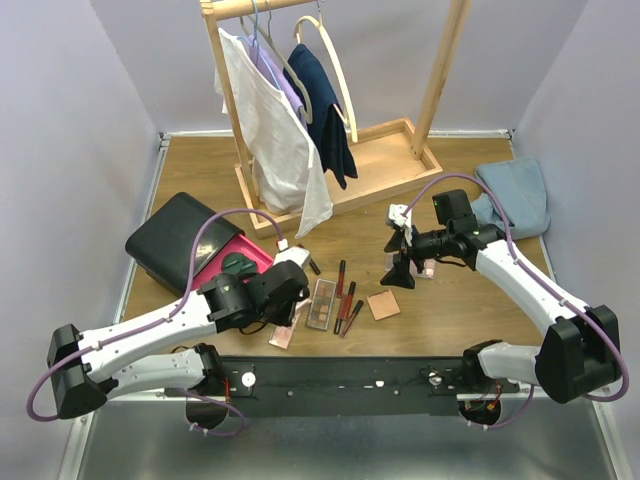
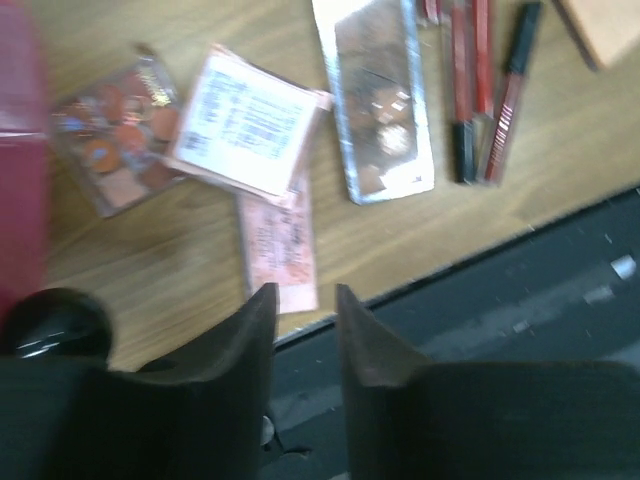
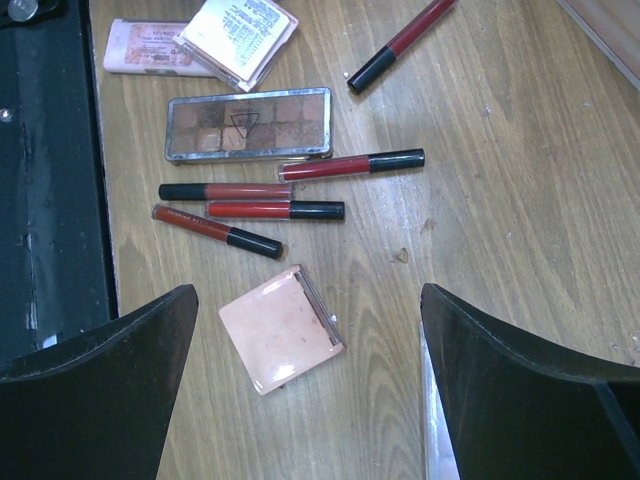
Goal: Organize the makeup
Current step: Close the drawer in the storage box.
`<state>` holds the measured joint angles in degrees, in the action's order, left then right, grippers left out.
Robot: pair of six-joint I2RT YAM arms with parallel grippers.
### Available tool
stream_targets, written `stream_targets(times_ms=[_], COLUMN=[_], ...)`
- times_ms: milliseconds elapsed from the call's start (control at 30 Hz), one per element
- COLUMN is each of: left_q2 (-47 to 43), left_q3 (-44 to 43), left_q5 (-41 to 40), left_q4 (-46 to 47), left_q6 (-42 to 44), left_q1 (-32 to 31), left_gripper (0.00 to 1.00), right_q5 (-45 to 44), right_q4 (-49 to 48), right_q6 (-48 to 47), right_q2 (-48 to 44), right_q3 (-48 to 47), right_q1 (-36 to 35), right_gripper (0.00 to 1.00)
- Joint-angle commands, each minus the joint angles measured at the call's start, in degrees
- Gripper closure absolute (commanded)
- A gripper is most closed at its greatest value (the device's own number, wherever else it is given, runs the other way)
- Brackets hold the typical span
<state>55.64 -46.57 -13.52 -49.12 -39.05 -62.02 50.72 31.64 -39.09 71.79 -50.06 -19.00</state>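
The makeup lies in a cluster near the table's front edge. It holds a brown eyeshadow palette (image 1: pixel 322 303) (image 2: pixel 375 100) (image 3: pixel 248 123), several dark-red tubes (image 1: pixel 346 298) (image 2: pixel 480 90) (image 3: pixel 250 210), and a square peach compact (image 1: pixel 383 304) (image 3: pixel 282 328). Two pink palettes (image 2: pixel 278 250) lie under a white-labelled compact (image 2: pixel 250 120). My left gripper (image 1: pixel 292 288) (image 2: pixel 305 300) hovers over the table edge beside them, its jaws a narrow gap apart and empty. My right gripper (image 1: pixel 400 265) (image 3: pixel 308 292) hangs wide open above the peach compact, holding nothing.
A black case (image 1: pixel 175 235) with an open pink drawer (image 1: pixel 228 262) sits at the left, a green disc (image 1: pixel 238 265) inside it. A wooden clothes rack (image 1: pixel 400 150) stands at the back. A blue cloth (image 1: pixel 515 195) lies at the right. One tube (image 3: pixel 400 42) lies apart.
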Motion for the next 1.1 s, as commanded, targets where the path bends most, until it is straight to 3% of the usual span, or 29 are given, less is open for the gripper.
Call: stream_targets(times_ms=[0, 167, 367, 800, 1067], left_q2=[1.75, 2.90, 2.90, 2.64, 4.04], left_q3=[-3.35, -4.67, -6.25, -5.12, -4.94], left_q5=[-11.34, -16.09, -19.35, -16.02, -13.47], left_q4=[-6.07, -6.77, -5.73, 2.88, 8.34], left_q6=[-4.45, -5.25, -3.77, 5.73, 9.51], left_q1=[-0.30, -0.30, 2.60, 19.02, 25.36], left_gripper=[0.54, 0.34, 0.24, 0.16, 0.13], right_q5=[-0.62, -0.44, 0.08, 0.26, 0.52], right_q4=[0.35, 0.53, 0.53, 0.62, 0.79], right_q6=[-0.81, -0.90, -0.81, -0.90, -0.90], right_q2=[0.11, 0.02, -0.16, -0.60, -0.69], right_q3=[1.11, 1.02, 1.20, 1.20, 1.28], right_q1=[0.63, 0.55, 0.64, 0.72, 0.81], right_gripper=[0.00, 0.00, 0.00, 0.00, 0.00])
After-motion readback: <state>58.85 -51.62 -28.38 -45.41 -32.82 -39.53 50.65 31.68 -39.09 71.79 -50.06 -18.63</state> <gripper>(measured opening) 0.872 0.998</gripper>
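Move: The open pink drawer's front lies about 9 cm to the left hand's left, some 6 cm ahead and 4 cm lower; the green jar inside is roughly 12 cm ahead and 12 cm left. On the table about 10 cm below, the white compact lies 4 cm straight ahead, the small palette 6 cm ahead and 6 cm left. From the right hand, the drawer front is about 34 cm left, 1 cm back and 7 cm lower. The left hand sweeps forward and left about 14 cm along the drawer front, opening wide, turning some 25° counter-clockwise. ##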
